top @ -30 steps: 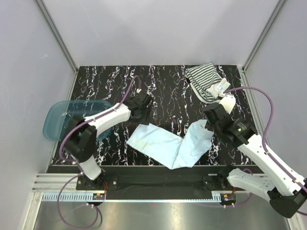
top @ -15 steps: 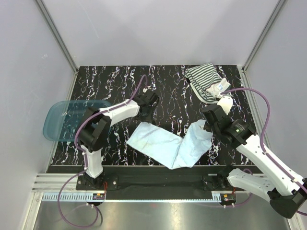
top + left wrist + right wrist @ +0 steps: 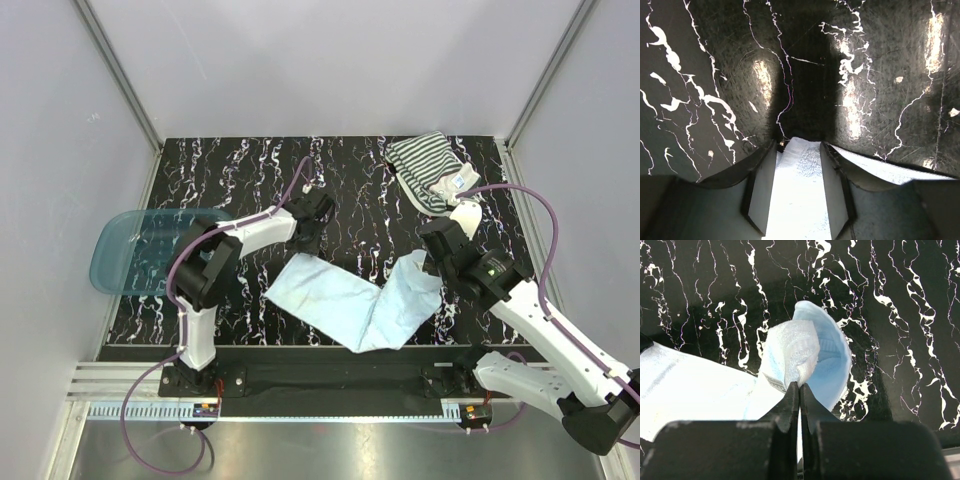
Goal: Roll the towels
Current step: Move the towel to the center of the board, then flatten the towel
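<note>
The light blue towel [image 3: 350, 300] lies bent in a shallow V on the black marbled table. Its right end is lifted and pinched in my right gripper [image 3: 432, 262], whose jaws are shut on a gathered fold of the towel [image 3: 805, 350] at the gripper tips [image 3: 799, 387]. My left gripper [image 3: 305, 240] sits at the towel's upper left corner. In the left wrist view that corner of the towel [image 3: 800, 190] runs between the two fingers, which still stand apart around it at the gripper [image 3: 798, 150]. The striped towel [image 3: 430, 170] lies crumpled at the back right.
A translucent blue tub [image 3: 130, 250] hangs over the table's left edge, beside the left arm. Grey walls and metal posts close in the table on three sides. The right arm's purple cable loops above the striped towel.
The left gripper has moved down and right onto the blue towel's upper left corner, and its fingers have narrowed. The right gripper has held its pinch, barely moving.
</note>
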You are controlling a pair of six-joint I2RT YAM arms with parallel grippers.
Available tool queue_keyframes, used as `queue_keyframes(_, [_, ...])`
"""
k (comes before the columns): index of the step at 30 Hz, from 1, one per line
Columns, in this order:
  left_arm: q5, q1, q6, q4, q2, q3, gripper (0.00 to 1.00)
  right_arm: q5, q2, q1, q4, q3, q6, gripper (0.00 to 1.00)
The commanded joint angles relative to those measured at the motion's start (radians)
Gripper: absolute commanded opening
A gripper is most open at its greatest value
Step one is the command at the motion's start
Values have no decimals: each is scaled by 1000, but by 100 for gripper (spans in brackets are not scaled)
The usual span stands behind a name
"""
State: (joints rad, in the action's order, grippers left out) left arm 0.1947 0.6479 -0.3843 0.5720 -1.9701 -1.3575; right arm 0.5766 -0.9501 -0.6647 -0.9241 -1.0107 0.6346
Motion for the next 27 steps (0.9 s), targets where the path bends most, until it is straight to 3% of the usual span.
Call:
queue_keyframes(1, [5, -2, 15, -35, -22, -41, 41, -12, -1, -1, 24, 3, -10, 0])
queue_keyframes(5, [5, -2, 13, -46, -19, -28, 33, -9, -1, -1, 22, 3, -13, 0])
queue_keyframes(8, [5, -2, 12, -46, -18, -25, 21, -11, -3, -1, 21, 3, -13, 0])
queue_keyframes(9, [11, -2, 9, -46, -16, -25, 10, -11, -6, -3, 22, 3, -12, 0])
queue_keyframes(11, [18, -2, 7, -38, -10, -32, 0, -11, -12, -1, 19, 1, -13, 0])
queue_keyframes(19, [48, -1, 4, 83, 115, -91, 0, 37, -36, -1, -24, -37, -16, 0])
queue_keyframes(27, [146, -1, 42, 245, 448, -166, 0, 158, -7, 2, -68, -215, -73, 0])
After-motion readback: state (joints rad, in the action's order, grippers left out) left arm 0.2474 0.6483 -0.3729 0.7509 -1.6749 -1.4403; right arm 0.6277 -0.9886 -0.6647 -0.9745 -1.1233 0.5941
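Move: The towel's far-left corner already lies between the left hand's open fingers, about 1 cm below the hand point. The towel's flat middle is some 14 cm back and 10 cm to the right of that hand. The blue tray stands about 34 cm to its left, level with it; the striped towel some 25 cm ahead and 36 cm right. From the right hand, which already holds the towel's other end, that corner lies about 11 cm ahead, 27 cm left and 19 cm lower. Shut the left fingers on the towel's corner with the hand almost in place just above the board, then lift it straight up about 13 cm, slowly at first and then fast, tipping the fingers outward some 10 degrees. Keep the right gripper shut on its end of the towel, let it sink about a centimetre, then raise it 3 to 4 cm. ##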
